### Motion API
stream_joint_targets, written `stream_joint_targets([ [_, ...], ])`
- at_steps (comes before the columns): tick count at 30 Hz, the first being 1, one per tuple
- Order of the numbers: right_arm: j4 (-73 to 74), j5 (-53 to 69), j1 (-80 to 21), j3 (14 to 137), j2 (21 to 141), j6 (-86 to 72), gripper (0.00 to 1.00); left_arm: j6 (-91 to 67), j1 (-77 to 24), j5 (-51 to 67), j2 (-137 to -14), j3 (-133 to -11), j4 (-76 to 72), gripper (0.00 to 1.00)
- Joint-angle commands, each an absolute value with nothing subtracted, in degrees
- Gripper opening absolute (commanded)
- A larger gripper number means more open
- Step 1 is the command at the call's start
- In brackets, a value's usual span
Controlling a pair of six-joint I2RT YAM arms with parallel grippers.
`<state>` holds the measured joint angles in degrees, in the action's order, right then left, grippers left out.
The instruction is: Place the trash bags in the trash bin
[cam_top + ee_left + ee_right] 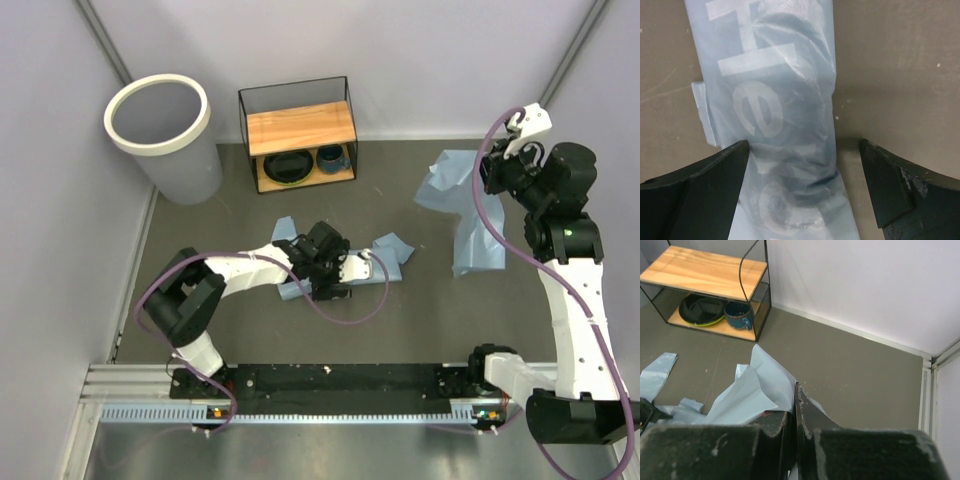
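Note:
A light-blue trash bag (392,250) with white lettering lies stretched on the grey floor mid-scene. My left gripper (327,268) hovers low over it, open. In the left wrist view the bag (775,100) runs between the spread fingers (710,185) of that gripper (802,167), nearer the left one. A second trash bag (462,205) hangs crumpled at the right, with my right gripper (497,168) shut on its upper edge. The right wrist view shows this bag's film (747,390) pinched at the closed gripper (796,392). The trash bin (160,140) stands upright at the back left, its inside partly visible.
A black-wire wooden shelf (300,128) stands against the back wall beside the bin, holding a dark bowl (700,310) and a cup (738,315) on its lower board. Walls close in the floor on the left, back and right.

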<state>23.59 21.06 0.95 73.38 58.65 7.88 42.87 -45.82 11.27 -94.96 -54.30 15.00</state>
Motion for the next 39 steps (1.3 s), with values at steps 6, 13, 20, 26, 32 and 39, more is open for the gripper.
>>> stream_joint_targets([
  [6, 22.1, 20.9, 1.5, 73.5, 57.9, 8.4, 0.00, 45.4, -45.3, 12.5, -101.8, -63.3, 17.7, 0.64],
  [13, 22.3, 20.4, 1.5, 72.8, 56.1, 8.7, 0.00, 40.5, -40.4, 21.1, -97.0, -70.9, 28.2, 0.00],
  [20, 22.3, 20.4, 1.6, 72.1, 54.9, 7.8, 0.00, 35.8, -31.6, 26.4, -92.5, -93.7, 35.5, 0.00],
  [26, 22.3, 20.5, 1.6, 71.7, 55.3, 7.6, 0.00, 28.2, -24.1, 23.4, -92.7, -103.8, 13.1, 0.00],
  [32, 22.3, 20.0, 1.6, 71.3, 55.5, 7.6, 0.00, 29.7, -20.4, 14.4, -104.0, -114.4, -5.0, 0.00],
  [39, 22.2, 19.6, 1.6, 70.2, 55.8, 8.4, 0.00, 29.5, -16.8, 18.7, -116.3, -122.5, -11.4, 0.00],
])
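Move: The half-folded trash bag on the floor lies between and just beneath the left hand's open fingers, its middle about 2 cm ahead, 1 cm right and 2 cm below. From that hand, the rack stands some 30 cm ahead and 7 cm left, the trash bin about 28 cm ahead and 32 cm left. The bag hanging from the right hand is roughly 24 cm right and 6 cm ahead. From the right hand, the floor bag lies about 27 cm left, 5 cm back and 36 cm below. The left fingers slide about 3 cm forward and right along the folded trash bag, then shut and pinch it near its middle. Keeping it gripped, the arm sweeps fast up, over 40 cm, and forward almost 30 cm, drifting a little left to high above the rack, the wrist swinging roughly 75 degrees from down-right to forward-right and slightly upward. ##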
